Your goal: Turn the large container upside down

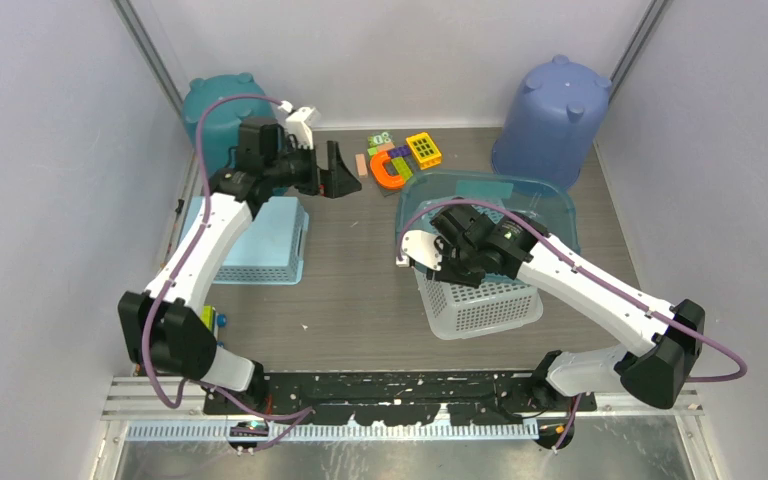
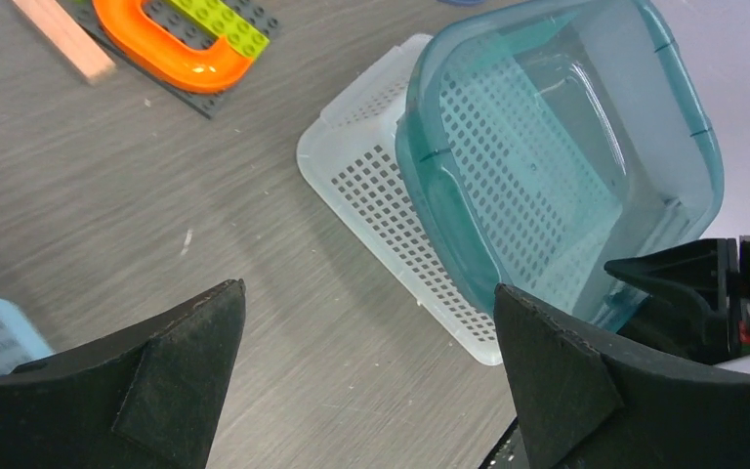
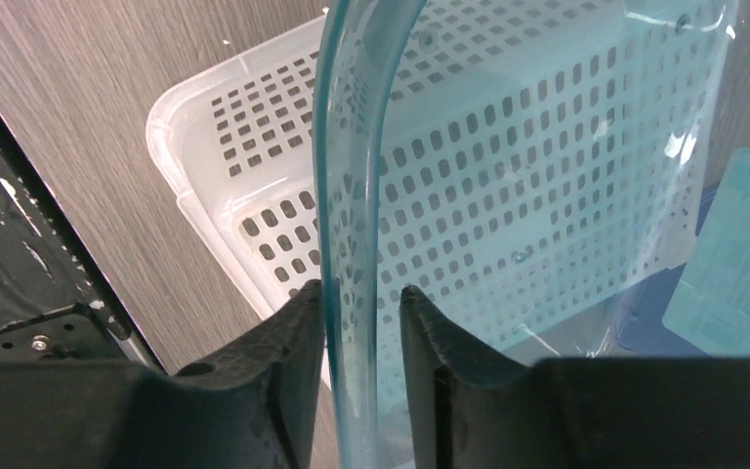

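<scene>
The large container is a clear teal tub. It lies tilted across the far end of a white perforated basket, which shows through its wall. My right gripper straddles the tub's near-left rim. In the right wrist view the right gripper has one finger against the rim and a narrow gap at the other, so it is open and not clamped. My left gripper hovers wide open over bare table at the back left, with nothing between its fingers. The left wrist view shows the tub ahead of it.
An upturned light blue basket lies under the left arm. A dark teal bucket and a blue bucket stand upside down at the back corners. Toy bricks with an orange horseshoe lie at the back centre.
</scene>
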Available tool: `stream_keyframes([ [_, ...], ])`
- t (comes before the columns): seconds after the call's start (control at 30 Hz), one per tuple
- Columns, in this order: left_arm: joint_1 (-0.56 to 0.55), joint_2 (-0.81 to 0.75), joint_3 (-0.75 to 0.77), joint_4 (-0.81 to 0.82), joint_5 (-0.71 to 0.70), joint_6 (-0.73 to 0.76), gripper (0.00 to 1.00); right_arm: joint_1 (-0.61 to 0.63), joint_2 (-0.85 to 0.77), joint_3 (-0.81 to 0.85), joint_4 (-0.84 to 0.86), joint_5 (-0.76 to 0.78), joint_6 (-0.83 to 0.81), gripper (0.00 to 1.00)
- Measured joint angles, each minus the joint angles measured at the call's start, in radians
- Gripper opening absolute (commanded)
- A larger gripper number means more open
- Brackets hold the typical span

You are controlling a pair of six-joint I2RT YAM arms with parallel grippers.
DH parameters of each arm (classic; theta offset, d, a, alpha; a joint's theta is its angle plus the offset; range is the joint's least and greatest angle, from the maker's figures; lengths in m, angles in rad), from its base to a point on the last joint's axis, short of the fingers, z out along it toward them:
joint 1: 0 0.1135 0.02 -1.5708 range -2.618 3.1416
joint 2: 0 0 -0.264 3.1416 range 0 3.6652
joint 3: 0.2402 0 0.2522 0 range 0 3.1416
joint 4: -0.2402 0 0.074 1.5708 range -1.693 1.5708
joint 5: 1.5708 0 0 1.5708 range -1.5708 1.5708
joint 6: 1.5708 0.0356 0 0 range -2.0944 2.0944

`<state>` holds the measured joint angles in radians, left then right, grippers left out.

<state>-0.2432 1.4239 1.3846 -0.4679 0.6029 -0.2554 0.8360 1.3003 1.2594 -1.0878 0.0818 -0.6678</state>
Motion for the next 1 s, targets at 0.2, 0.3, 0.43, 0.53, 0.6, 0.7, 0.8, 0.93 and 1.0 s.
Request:
stream_keyframes([
  [0.2, -0.108, 0.111, 0.041, -0.024, -0.052, -0.027, 1.00, 0.003, 0.000, -0.001, 0.022, -0.029, 0.002, 0.60],
  [0.3, -0.180, 0.154, 0.085, -0.047, -0.089, -0.022, 1.00, 0.003, 0.000, -0.001, 0.021, -0.035, 0.005, 0.73],
  [0.43, -0.258, 0.201, 0.143, -0.070, -0.122, -0.014, 1.00, 0.003, -0.002, 0.018, 0.003, -0.043, 0.008, 0.85],
  [0.53, -0.299, 0.234, 0.178, -0.092, -0.161, 0.001, 1.00, 0.002, -0.020, 0.049, -0.019, -0.053, 0.006, 0.88],
  [0.6, -0.320, 0.260, 0.198, -0.110, -0.196, 0.010, 1.00, -0.005, -0.045, 0.081, -0.041, -0.073, 0.005, 0.88],
  [0.7, -0.342, 0.294, 0.213, -0.136, -0.245, 0.026, 1.00, -0.028, -0.095, 0.143, -0.074, -0.120, 0.004, 0.89],
  [0.8, -0.356, 0.330, 0.222, -0.158, -0.283, 0.032, 1.00, -0.068, -0.150, 0.192, -0.097, -0.171, 0.003, 0.89],
  [0.93, -0.366, 0.369, 0.241, -0.188, -0.309, 0.036, 0.94, -0.117, -0.226, 0.222, -0.119, -0.219, 0.003, 0.90],
  [1.0, -0.375, 0.389, 0.259, -0.201, -0.323, 0.038, 0.86, -0.134, -0.258, 0.223, -0.121, -0.231, 0.003, 0.91],
])
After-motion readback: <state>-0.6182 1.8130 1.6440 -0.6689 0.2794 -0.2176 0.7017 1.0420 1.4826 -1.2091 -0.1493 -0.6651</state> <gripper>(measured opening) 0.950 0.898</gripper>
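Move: The left gripper's target, the left rim of the large translucent container, is about 13 cm to its right, 2 cm nearer the base and 11 cm lower. The orange bricks lie about 15 cm ahead, 8 cm right and 26 cm down. From the right gripper, still around the near rim, the container's middle is about 10 cm ahead, 7 cm right and 5 cm down; the upturned white basket under it is 6 cm ahead, 5 cm right and 12 cm down. Bring the open left gripper about 12 cm to the right and 10 cm down, finishing almost straight down, tipping its fingers some 20 degrees further down so they straddle the container's left rim. Meanwhile spread the right fingers to let go of the near rim, then lift that hand about 12 cm clear, easing slightly back. ##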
